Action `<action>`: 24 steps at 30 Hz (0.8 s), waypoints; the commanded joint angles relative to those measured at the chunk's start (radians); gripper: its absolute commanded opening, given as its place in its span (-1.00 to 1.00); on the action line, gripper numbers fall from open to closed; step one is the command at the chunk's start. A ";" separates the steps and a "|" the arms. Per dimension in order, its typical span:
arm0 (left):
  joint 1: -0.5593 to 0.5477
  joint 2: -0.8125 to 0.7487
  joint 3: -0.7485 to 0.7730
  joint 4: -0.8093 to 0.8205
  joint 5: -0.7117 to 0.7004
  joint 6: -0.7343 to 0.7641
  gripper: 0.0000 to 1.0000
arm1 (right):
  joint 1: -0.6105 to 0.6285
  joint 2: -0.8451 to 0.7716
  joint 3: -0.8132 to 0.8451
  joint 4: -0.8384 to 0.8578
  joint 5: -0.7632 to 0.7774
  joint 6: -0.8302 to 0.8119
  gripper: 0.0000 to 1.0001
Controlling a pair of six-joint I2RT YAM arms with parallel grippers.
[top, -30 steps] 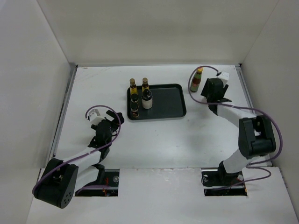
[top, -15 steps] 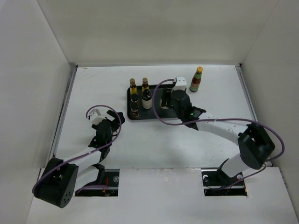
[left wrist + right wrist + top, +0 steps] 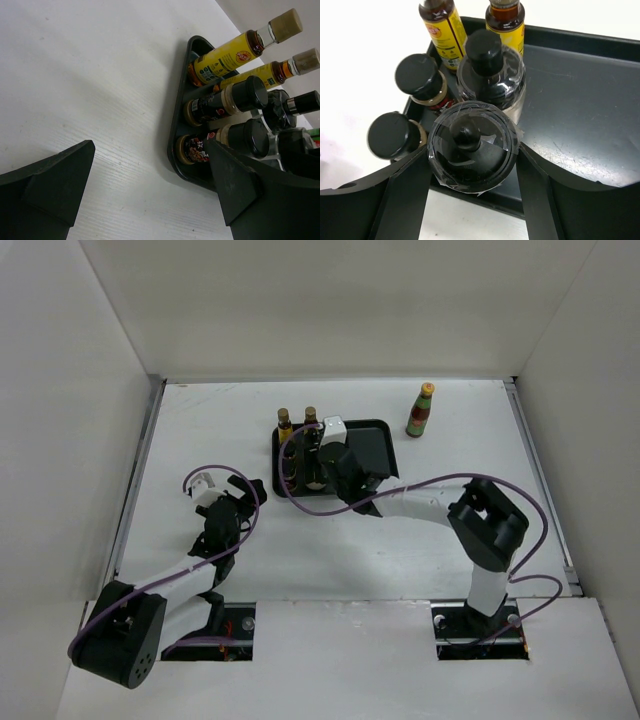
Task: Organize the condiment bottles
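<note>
My right gripper [image 3: 472, 149] is shut on a whitish black-capped bottle [image 3: 470, 145], its fingers pressed against both sides of its wide body, below the cap. The bottle is at the near left edge of the black tray [image 3: 580, 100]; whether it rests there I cannot tell. Behind it in the tray stand another whitish bottle [image 3: 490, 70], two dark jars [image 3: 419, 75] [image 3: 390, 135] and two yellow bottles [image 3: 442, 25] [image 3: 506, 20]. The red bottle [image 3: 421, 410] stands alone on the table, back right of the tray [image 3: 375, 455]. My left gripper [image 3: 150, 145] is open over bare table, left of the tray [image 3: 180, 110].
White walls enclose the table on the left, back and right. The right half of the tray holds nothing. My right arm [image 3: 430, 508] stretches across the table from its base to the tray, its purple cable looping alongside.
My right arm has swung left from beside the red bottle to the tray's left part, still closed to the same width. The left arm has not moved.
</note>
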 commanded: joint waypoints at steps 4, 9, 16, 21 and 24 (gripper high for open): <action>0.000 -0.005 0.027 0.046 0.003 0.008 1.00 | 0.009 0.053 0.054 0.118 0.024 -0.004 0.04; 0.000 -0.010 0.027 0.044 0.000 0.008 1.00 | 0.009 0.055 0.028 0.121 0.030 0.000 0.39; 0.000 -0.017 0.026 0.040 -0.004 0.008 1.00 | 0.024 -0.111 -0.023 0.035 0.018 -0.007 0.86; 0.000 -0.017 0.026 0.040 -0.006 0.008 1.00 | 0.013 -0.308 -0.108 -0.017 -0.017 -0.014 0.92; 0.000 -0.014 0.027 0.040 -0.006 0.009 1.00 | -0.077 -0.410 -0.145 -0.008 -0.017 -0.029 0.90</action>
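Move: The right hand holds a black-capped bottle over the tray's near-left part, its spot straight below, about 10 cm down. The other black-capped bottle stands some 6 cm beyond that spot; the near pepper jar is about 6 cm left and level with it, the far pepper jar 6 cm left and 6 cm farther out. From the left hand the spot lies about 20 cm right, 5 cm ahead and 5 cm lower. Right hand lowers the bottle 1.5 cm onto the tray, opens, then rises about 10 cm, drifting right and back. ##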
